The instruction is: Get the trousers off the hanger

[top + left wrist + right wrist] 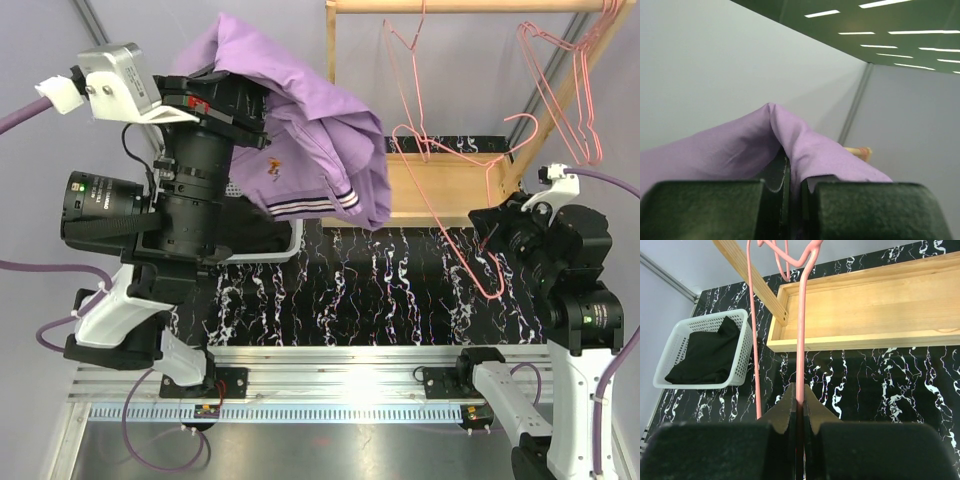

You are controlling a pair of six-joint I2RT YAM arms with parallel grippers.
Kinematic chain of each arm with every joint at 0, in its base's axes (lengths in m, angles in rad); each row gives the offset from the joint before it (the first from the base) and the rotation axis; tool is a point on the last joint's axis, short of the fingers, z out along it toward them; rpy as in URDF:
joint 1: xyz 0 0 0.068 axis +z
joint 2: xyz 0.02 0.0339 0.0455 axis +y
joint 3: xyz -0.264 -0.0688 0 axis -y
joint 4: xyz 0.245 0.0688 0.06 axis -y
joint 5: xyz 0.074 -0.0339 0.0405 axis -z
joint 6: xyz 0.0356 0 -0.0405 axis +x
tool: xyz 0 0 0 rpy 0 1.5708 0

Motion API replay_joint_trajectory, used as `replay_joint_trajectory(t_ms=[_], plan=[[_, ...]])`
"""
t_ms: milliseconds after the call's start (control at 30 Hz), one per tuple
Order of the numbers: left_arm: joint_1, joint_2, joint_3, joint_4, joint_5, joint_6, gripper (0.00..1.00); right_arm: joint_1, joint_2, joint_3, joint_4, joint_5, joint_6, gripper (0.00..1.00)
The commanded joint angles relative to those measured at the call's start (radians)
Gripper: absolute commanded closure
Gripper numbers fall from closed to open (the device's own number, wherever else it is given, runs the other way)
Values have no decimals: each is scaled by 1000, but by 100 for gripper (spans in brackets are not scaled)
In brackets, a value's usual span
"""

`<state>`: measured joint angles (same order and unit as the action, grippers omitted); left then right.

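Note:
The light purple trousers (305,130) with a striped band hang in the air from my left gripper (215,85), which is raised high at the back left and shut on a fold of the cloth (810,150). They are clear of the hanger. My right gripper (490,228) is shut on the lower wire of a bare pink hanger (440,150); in the right wrist view the wire (801,315) runs up from between my closed fingers (789,407). The black trousers (705,357) lie in a white basket (742,347) at the left.
A wooden rack (470,6) stands at the back with a second pink hanger (560,90) on its rail. Its wooden base tray (865,305) lies on the black marbled table (400,290). The basket (292,245) sits under my left arm.

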<state>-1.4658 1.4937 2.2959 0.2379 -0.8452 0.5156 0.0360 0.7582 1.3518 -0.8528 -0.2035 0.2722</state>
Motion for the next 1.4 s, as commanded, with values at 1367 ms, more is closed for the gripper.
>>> replay_joint_trajectory(t_ms=[1367], plan=[[449, -463, -986, 33, -520, -40, 100, -1, -17, 127, -3, 58, -67, 100]])
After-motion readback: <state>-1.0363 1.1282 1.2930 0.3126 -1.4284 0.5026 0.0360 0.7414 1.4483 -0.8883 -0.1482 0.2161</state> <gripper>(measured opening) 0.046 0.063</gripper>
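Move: The left gripper, high up and already pinching the purple trousers, is bound for the white basket with the black trousers in it, about 26 cm ahead, 18 cm to its left and nearly 70 cm below. The rack's wooden tray is some 34 cm ahead of the left gripper and 25 cm to its right. From the right gripper, holding the bare pink hanger, the basket lies roughly 22 cm ahead and 48 cm to the left, well below. Bring the left gripper with the purple trousers down some 27 cm, forward and to the left as well, towards the basket, swinging the fingers counter-clockwise by nearly 50 degrees and tipping them from upward to downward. Keep it shut on the cloth. Let the right gripper keep its pinch on the empty hanger and rise just a few centimetres, easing slightly back. ##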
